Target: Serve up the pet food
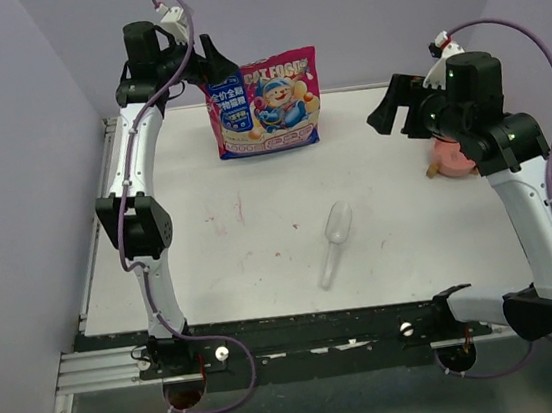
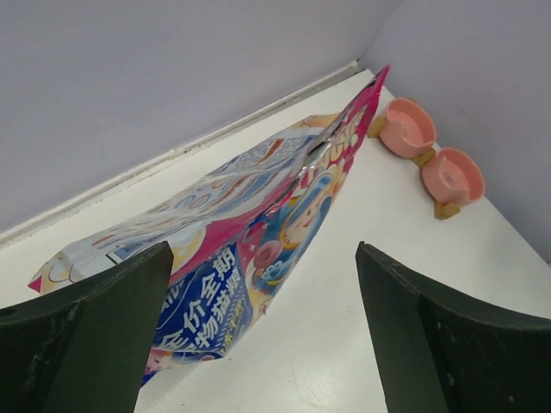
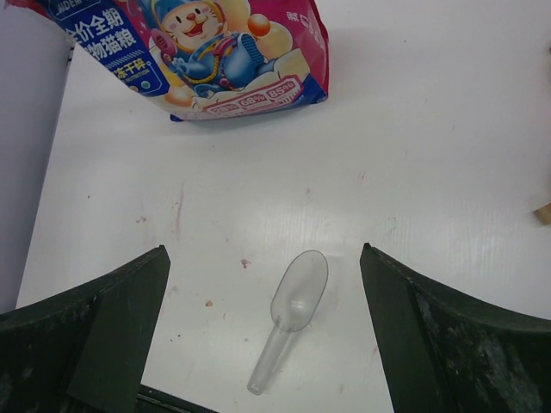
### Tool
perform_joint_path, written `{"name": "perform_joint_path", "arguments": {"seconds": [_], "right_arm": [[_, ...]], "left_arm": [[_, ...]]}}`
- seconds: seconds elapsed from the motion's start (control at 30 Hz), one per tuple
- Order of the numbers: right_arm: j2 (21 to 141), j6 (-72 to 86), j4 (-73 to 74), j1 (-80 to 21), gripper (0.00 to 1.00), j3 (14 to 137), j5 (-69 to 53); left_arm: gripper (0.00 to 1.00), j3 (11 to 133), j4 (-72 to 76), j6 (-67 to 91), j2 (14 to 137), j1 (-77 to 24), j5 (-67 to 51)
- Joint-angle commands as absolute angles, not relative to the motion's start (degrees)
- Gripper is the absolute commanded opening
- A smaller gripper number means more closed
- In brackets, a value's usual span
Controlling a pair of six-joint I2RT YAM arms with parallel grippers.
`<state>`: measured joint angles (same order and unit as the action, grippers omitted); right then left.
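A bag of pet food shows in every view. The glossy pink-and-blue printed bag (image 1: 265,102) stands upright at the back of the white table (image 1: 213,265). My left gripper (image 1: 205,69) hovers at the bag's upper left corner, open, with the bag's top (image 2: 250,224) partly between its fingers (image 2: 103,327) but untouched. A clear plastic scoop (image 1: 334,240) lies mid-table, bowl end pointing away. My right gripper (image 1: 395,106) hangs open high over the right side; in its wrist view the scoop (image 3: 293,310) lies on the table far below the jaws and the bag (image 3: 198,52) stands beyond it.
A pink double bowl on a wooden stand (image 1: 449,160) sits at the right edge, partly behind my right arm; both bowls (image 2: 430,155) look empty in the left wrist view. Grey walls close the back and sides. The table has faint reddish stains.
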<state>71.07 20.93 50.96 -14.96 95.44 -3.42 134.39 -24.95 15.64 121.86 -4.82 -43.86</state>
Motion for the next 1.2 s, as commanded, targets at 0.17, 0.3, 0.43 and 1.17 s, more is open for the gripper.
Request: {"name": "perform_joint_path", "arguments": {"seconds": [0.17, 0.3, 0.43, 1.17], "right_arm": [[73.7, 21.0, 55.2, -15.2, 1.00, 99.0, -5.1], [74.3, 21.7, 54.8, -15.3, 1.00, 98.8, -5.4], [75.5, 22.3, 54.6, -15.3, 1.00, 98.9, -6.0], [74.8, 22.4, 56.2, -15.3, 1.00, 98.3, -4.6]], "left_arm": [[0.94, 134.5, -25.0, 4.9, 124.2, -4.4, -36.6], [0.89, 132.1, -24.7, 4.2, 124.1, -4.6, -37.2], [0.79, 129.7, -25.0, 2.1, 123.3, -5.2, -36.7], [0.39, 126.1, -25.5, -5.4, 123.2, -9.0, -27.9]]}}
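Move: The cat food bag's middle lies about 8 cm to the right of the left hand, some 4 cm farther out and 19 cm below. The scoop is roughly 29 cm back and 19 cm to the right of the left hand; the nearer pink bowl is about 7 cm back and 52 cm to the right, both about 35 cm below. From the right hand the bag's middle is some 26 cm ahead, 24 cm left and 19 cm below. Bring the open left gripper down about 7 cm and some 4 cm forward onto the bag's top edge near its left corner, rolling the wrist roughly 20 degrees so its left side rises. Straddle the edge and close the fingers to under half open with the film between them. Let the open right hand ease down a couple of centimetres. ##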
